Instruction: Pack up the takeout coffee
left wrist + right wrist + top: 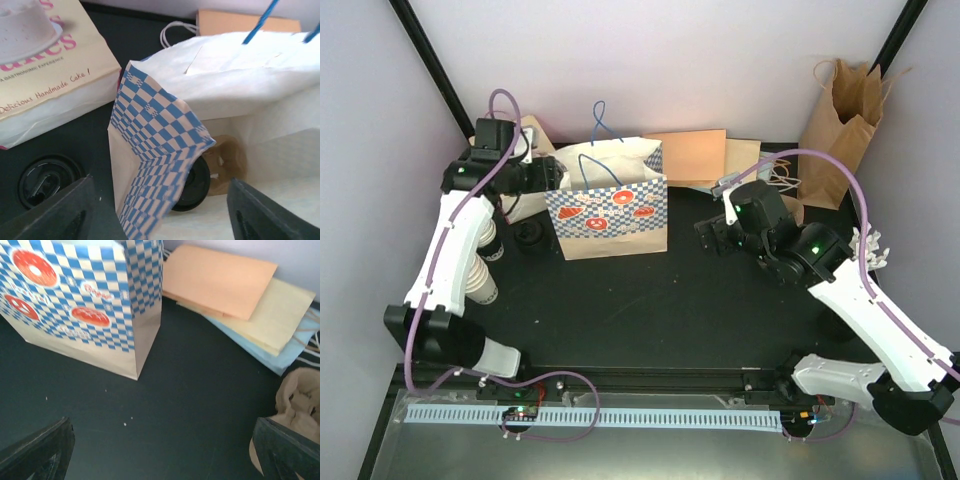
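Note:
A blue-checkered paper bag point(610, 205) stands open at the table's middle back. Inside it a round black lid point(196, 181) rests against the bottom, partly hidden by the bag's folded side point(155, 150), beside a brown cardboard piece point(227, 160). My left gripper point(165, 220) hovers open over the bag's left edge, holding nothing. Another black lid point(45, 180) lies on the table left of the bag point(530, 238). Stacked cream ribbed cups point(486, 275) lie by the left arm. My right gripper point(162, 455) is open over bare table, right of the bag point(85, 300).
A cake-printed bag point(45, 75) lies left of the checkered one. Flat orange point(215, 280) and cream point(285, 315) paper bags lie at the back. A brown paper bag point(840, 125) stands at the back right. A molded brown cup carrier point(300, 400) sits near the right finger.

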Robot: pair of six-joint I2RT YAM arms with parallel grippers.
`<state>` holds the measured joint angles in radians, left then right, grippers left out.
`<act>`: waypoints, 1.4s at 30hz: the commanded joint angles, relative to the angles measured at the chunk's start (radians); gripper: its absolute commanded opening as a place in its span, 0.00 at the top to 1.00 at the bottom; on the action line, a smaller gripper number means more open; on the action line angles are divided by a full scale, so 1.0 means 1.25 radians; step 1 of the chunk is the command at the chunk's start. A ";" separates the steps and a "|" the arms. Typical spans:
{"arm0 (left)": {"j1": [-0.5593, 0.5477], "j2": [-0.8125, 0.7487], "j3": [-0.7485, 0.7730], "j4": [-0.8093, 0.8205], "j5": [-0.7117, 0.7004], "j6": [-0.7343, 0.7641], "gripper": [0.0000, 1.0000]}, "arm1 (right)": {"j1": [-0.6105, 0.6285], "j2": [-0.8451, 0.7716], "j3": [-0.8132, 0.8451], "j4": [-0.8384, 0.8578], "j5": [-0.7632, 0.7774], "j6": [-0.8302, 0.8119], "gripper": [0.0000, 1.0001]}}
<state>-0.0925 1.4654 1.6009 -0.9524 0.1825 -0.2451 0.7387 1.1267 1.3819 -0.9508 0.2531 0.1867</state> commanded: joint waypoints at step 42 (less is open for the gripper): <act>0.009 -0.608 -0.611 0.010 -0.079 -0.282 0.01 | -0.003 -0.004 -0.283 0.084 0.030 0.350 0.03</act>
<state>-0.0925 0.6456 0.7971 -0.9184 0.1936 -0.5354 0.7387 1.1461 1.0439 -0.8841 0.2905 0.6128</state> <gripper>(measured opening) 0.986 0.968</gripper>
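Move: The open-topped paper bag, now standing by itself, has its middle about 10 cm right of the left hand, some 4 cm back and 13 cm below. The black lids lie roughly 8 cm left and 4 cm back of that hand; the Cakes box is 10 cm left, 6 cm ahead. From the right hand the bag is about 9 cm ahead, 20 cm left; the brown cup carrier is 9 cm ahead, 18 cm right. The bag's left rim is left behind as the left hand, fingers already apart and opening the rest of the way, rises about 8 cm while drawing back, keeps back to nearly 18 cm, then sinks well below its starting height, in front of the bag's left end. The empty right hand, still open, sinks about 13 cm towards bare table, turning clockwise and tipping its fingers further down. ##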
